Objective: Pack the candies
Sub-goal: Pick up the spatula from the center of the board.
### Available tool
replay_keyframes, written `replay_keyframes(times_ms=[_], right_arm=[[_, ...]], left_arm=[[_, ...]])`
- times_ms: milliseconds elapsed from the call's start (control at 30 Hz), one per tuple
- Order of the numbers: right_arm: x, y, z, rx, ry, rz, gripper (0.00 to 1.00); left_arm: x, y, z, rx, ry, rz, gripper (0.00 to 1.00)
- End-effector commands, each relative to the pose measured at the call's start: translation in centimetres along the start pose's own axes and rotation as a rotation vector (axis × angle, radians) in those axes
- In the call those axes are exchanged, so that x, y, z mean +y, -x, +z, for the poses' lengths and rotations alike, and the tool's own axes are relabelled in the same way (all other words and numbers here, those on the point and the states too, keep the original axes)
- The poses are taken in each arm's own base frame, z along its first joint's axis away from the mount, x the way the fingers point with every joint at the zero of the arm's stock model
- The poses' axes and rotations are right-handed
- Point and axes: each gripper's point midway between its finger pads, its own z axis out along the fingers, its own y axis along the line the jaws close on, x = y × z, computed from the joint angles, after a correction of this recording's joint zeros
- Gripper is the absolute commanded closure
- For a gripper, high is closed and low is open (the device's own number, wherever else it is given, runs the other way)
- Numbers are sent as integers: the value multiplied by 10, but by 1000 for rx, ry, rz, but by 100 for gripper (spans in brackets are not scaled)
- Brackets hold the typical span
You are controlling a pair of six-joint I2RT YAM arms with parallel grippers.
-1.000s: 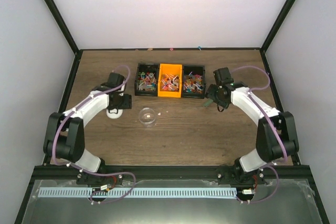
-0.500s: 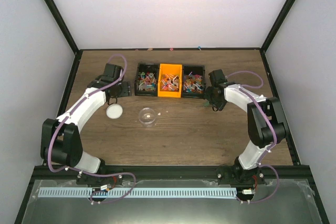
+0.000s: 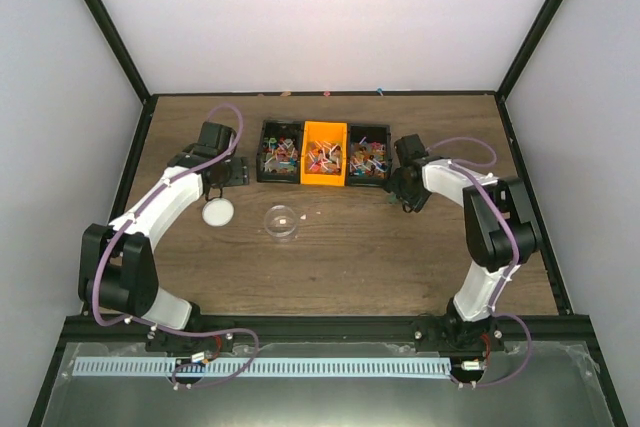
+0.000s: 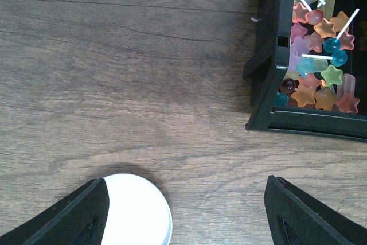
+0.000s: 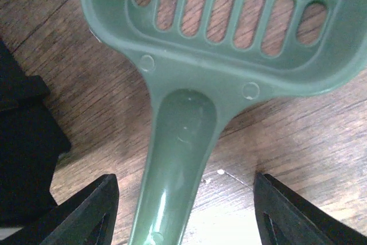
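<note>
Small candies [image 3: 324, 155] in mixed colours fill three bins at the back of the table; the left wrist view shows some of them [image 4: 318, 55] in the left black bin [image 4: 269, 78]. My left gripper [image 4: 186, 216] hangs open over bare wood beside that bin, and a white lid [image 4: 135, 210] lies by its left finger. My right gripper [image 5: 183, 216] is low over the green scoop [image 5: 189, 84]. Its fingers stand open on either side of the handle, apart from it. In the top view the right gripper [image 3: 408, 187] sits just right of the right black bin [image 3: 368, 155].
A small clear round jar [image 3: 282, 221] stands on the wood in front of the left black bin, with the white lid [image 3: 217, 212] to its left. A black bin corner [image 5: 23, 142] lies close on the left of the right gripper.
My left gripper rose off the white lid and moved back toward the left bin. My right gripper shifted toward the bins and came down over the scoop handle, its jaws narrowing a little.
</note>
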Motion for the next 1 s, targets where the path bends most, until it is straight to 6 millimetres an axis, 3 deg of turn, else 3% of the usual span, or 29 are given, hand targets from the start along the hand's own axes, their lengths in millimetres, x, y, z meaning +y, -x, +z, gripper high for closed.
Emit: replay_keyframes(times_ms=[0, 100, 333, 533, 633, 867, 967], right_arm=[[9, 8, 4, -21, 3, 8, 34], [8, 7, 7, -15, -11, 11, 34], [-1, 7, 7, -15, -66, 21, 52], [-6, 5, -4, -17, -70, 3, 66], [-14, -1, -12, -22, -66, -12, 75], [-34, -8, -35, -54, -79, -48, 82], [-33, -3, -52, -90, -57, -78, 84]], left_arm=[[1, 8, -1, -14, 17, 11, 24], [3, 8, -3, -15, 23, 12, 24], [5, -1, 0, -6, 25, 6, 24], [-1, 5, 0, -23, -2, 5, 24], [-7, 13, 2, -27, -26, 4, 24], [-28, 46, -3, -54, -103, -6, 22], [-48, 61, -6, -66, -199, 17, 15]])
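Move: The spatula handle lies between the open right fingers, 1 cm ahead, level left-right and about 1 cm below the hand point; the spatula blade is some 4 cm ahead and 5 right. The candy box's middle stands about 8 cm ahead and 16 left of the right hand. From the left gripper, the box's middle is roughly 7 cm ahead, 17 right and 9 below; the round lid 5 back, 4 left; the spatula handle 33 right, 2 back. Ease the right gripper about 1 cm forward over the spatula's handle and close the fingers until they pinch it, then draw it back some 4 cm and slightly right, away from the candy box, lifting about 2 cm at the end. Hold the left gripper still with its fingers open, then send it about 4 cm forward, rising and edging right towards the box. ##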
